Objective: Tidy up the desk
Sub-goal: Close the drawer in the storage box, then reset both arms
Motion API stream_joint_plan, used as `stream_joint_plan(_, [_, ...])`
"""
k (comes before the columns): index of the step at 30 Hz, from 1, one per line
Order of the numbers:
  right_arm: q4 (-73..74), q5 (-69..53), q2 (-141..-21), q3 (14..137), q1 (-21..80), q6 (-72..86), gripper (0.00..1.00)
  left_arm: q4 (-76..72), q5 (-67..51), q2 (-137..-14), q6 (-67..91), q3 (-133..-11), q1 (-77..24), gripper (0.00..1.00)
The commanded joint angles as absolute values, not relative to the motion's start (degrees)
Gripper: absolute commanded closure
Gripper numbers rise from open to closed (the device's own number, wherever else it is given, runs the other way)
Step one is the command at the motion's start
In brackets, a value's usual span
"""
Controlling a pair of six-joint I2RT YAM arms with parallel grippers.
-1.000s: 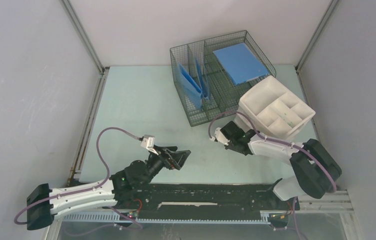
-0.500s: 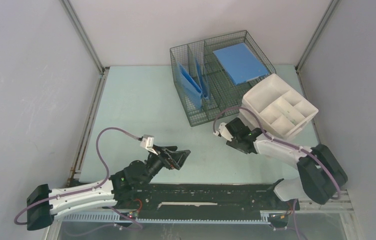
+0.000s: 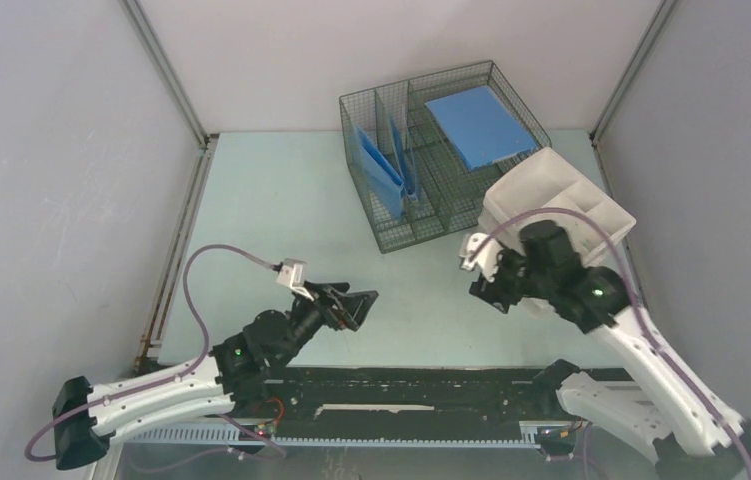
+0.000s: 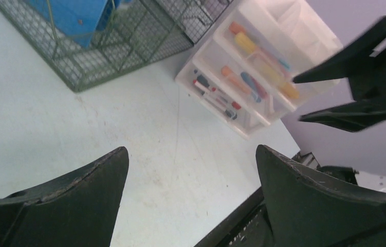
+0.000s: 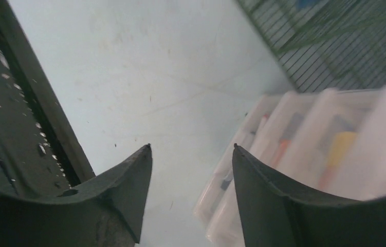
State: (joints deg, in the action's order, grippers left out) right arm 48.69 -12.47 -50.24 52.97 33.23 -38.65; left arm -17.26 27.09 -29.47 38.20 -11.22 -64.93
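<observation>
The desk (image 3: 271,210) is a pale mint-green top. My left gripper (image 3: 359,305) hovers open over its near middle, nothing between its fingers (image 4: 98,175). My right gripper (image 3: 483,285) hangs above the desk just left of a white compartment organizer (image 3: 591,210). Its jaws stand apart and empty in the right wrist view (image 5: 190,149). The organizer (image 4: 252,77) holds orange, yellow, blue and red pens. In the left wrist view the right gripper (image 4: 297,99) shows at the upper right with its fingers spread.
A wire mesh basket (image 3: 381,210) stands at the back, with blue folders (image 3: 383,165) upright in its left slots and a blue book (image 3: 479,125) lying on its right side. A black rail (image 3: 401,385) runs along the near edge. Grey walls enclose both sides.
My right arm has risen and swung back from the organizer's front corner, and its jaws have widened. My left arm has shifted slightly and stays open.
</observation>
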Motion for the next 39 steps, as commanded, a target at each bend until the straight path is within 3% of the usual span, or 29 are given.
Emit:
stream_joint_plan(1, [55.85, -24.79, -43.47, 61.20, 28.65, -39.76, 0.31, -9.82, 23.05, -28.72, 32.68, -20.08, -60.48, 0.00])
stream_joint_plan(6, [55.69, -29.60, -39.82, 68.69, 18.76, -35.70, 0.17, -0.87, 16.63, -28.84, 28.48, -30.07, -52.66, 0.00])
stream_joint_plan(14, [54.43, -41.28, -41.52, 78.31, 2.83, -25.58, 0.01, 12.49, 6.11, -33.52, 26.19, -48.05, -38.64, 0.00])
stream_joint_plan(19, [48.98, -43.31, -42.08, 81.37, -4.51, -14.81, 0.00, 19.37, 1.86, -37.03, 26.06, -57.83, -32.06, 0.00])
stream_joint_plan(26, [42.58, -36.94, -39.93, 81.65, -4.83, -5.00, 0.00, 27.61, -1.61, -39.25, 24.23, -66.21, -27.73, 0.00])
stream_joint_plan(39, [43.55, -32.42, -38.18, 81.84, -4.83, -1.68, 0.00, 33.23, -2.26, -36.02, 22.69, -68.65, -27.42, 0.00])
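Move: The storage box, its drawers already shut, has its middle about 14 cm ahead of the right hand, 12 cm to its right and some 9 cm below it. The wire basket lies roughly 34 cm ahead of that hand and 6 cm to its left, also about 9 cm lower. For the left hand, the storage box is about 16 cm ahead, some 36 cm to the right and 9 cm lower. Already clear of the storage box, the empty right hand climbs about 25 cm away from it, fast at first and then easing off, shifting some 6 cm to the right while the wrist swings the fingers up from their steep slant to nearly level, pointing forward and left, and they open from about two thirds to wide. The left hand, still wide open and empty, rises roughly 21 cm and drifts 10 cm to its left, farther from the storage box, edging forward and then partly back, with only a slight roll and turn. ##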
